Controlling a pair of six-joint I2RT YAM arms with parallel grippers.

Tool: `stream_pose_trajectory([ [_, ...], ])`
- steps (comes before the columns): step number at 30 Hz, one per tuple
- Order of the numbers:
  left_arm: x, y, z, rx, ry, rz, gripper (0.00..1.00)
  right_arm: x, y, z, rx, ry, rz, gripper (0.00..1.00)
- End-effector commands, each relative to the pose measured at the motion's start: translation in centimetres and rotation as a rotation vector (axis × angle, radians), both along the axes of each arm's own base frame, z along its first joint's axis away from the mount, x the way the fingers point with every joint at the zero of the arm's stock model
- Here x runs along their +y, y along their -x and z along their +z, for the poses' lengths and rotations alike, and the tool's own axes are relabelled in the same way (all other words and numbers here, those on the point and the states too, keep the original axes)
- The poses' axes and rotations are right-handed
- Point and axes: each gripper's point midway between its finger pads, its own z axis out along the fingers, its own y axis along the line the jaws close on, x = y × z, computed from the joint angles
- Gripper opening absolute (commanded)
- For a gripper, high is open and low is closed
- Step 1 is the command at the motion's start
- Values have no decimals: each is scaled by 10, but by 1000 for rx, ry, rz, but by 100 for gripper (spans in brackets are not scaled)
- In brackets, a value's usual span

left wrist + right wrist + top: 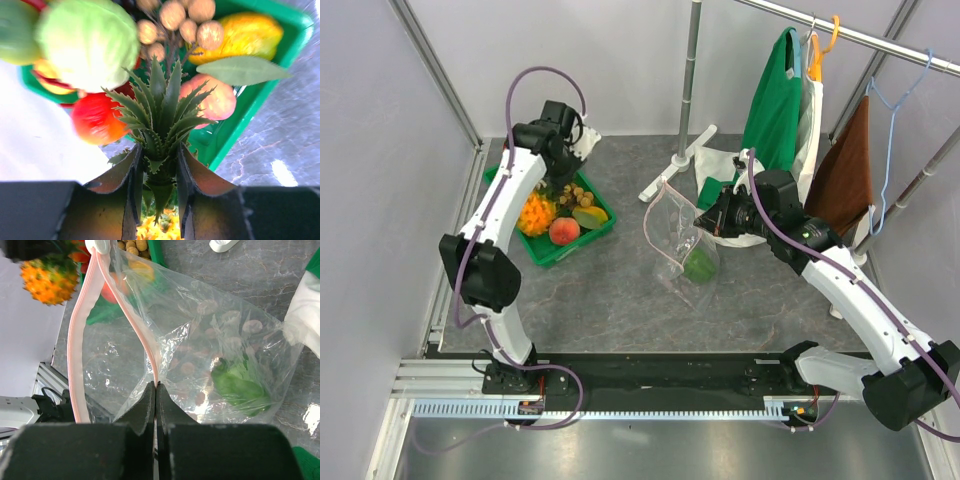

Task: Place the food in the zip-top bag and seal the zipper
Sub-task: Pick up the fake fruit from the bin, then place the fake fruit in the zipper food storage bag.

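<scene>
My left gripper (160, 147) is shut on the spiky green crown of a toy pineapple (160, 107); its orange-yellow body (535, 212) hangs under the fingers over the green tray (603, 232). The right wrist view shows the pineapple (49, 282) at the upper left. The zip-top bag (672, 235) stands at mid-table with its mouth open. Its pink zipper (80, 340) loops wide. My right gripper (156, 384) is shut on the near zipper strip. A green pepper (237, 385) lies inside the bag.
The tray holds a peach (563, 231), a yellow fruit (588, 216) and a cluster of small brown balls (575, 192). A pale green round piece (87, 42) shows blurred. A clothes rack with a green garment (775, 100) stands behind the bag, its white foot (670, 170) on the table.
</scene>
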Motion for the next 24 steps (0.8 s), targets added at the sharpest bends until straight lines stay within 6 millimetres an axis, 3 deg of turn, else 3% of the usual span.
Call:
stream_pose_trajectory([
  [1, -23, 17, 89, -154, 164, -27, 2, 6, -8, 28, -69, -46, 4, 0],
  [2, -39, 19, 115, -204, 259, -48, 2, 7, -8, 27, -66, -48, 8, 0],
  [4, -62, 25, 143, -250, 394, -102, 2, 8, -9, 29, -67, -54, 7, 0],
  [8, -125, 61, 214, -332, 781, -282, 2, 10, -10, 32, -63, -70, 10, 0],
  [10, -147, 78, 236, -346, 918, -384, 2, 13, -10, 34, -62, -81, 15, 0],
  [11, -169, 81, 245, -356, 1029, -462, 2, 13, -11, 35, -61, -84, 15, 0],
  [12, -172, 103, 269, -424, 1091, -534, 2, 13, -11, 37, -63, -89, 15, 0],
  [14, -196, 113, 277, -480, 1247, -630, 2, 15, -11, 41, -65, -102, 22, 0],
  [15, -196, 134, 293, -539, 1293, -681, 2, 16, -11, 43, -66, -106, 25, 0],
  [16, -203, 141, 295, -563, 1333, -717, 2, 17, -11, 46, -71, -112, 26, 0],
  [17, -217, 151, 279, -516, 1375, -735, 2, 18, -10, 48, -73, -119, 34, 0],
  [19, -231, 158, 283, -547, 1415, -779, 2, 18, -9, 52, -77, -128, 35, 0],
  [24, -266, 149, 254, -517, 1478, -665, 2, 17, -6, 53, -69, -139, 33, 0],
])
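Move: The pineapple already hangs by its crown from the left fingers. Its destination, the open mouth of the zip-top bag, is about 28 cm to the hand's right, 7 cm back and some 5 cm below; that mouth sits roughly 8 cm left, 6 cm ahead and 10 cm below the right hand. Under the left hand by some 15 cm are the peach, 2 cm right, and the mango, 7 cm right and 4 cm ahead. The pineapple, still pinched by its crown, is swept quickly up by some 23 cm and 25 cm to the right, mounting out of the bin first and then also drawing back about 15 cm, towards the bag. As it crosses, the left wrist swings the fingers from pointing down to roughly level, pointing right. The right hand keeps its shut grip on the bag's rim, creeping up about 2 cm. ##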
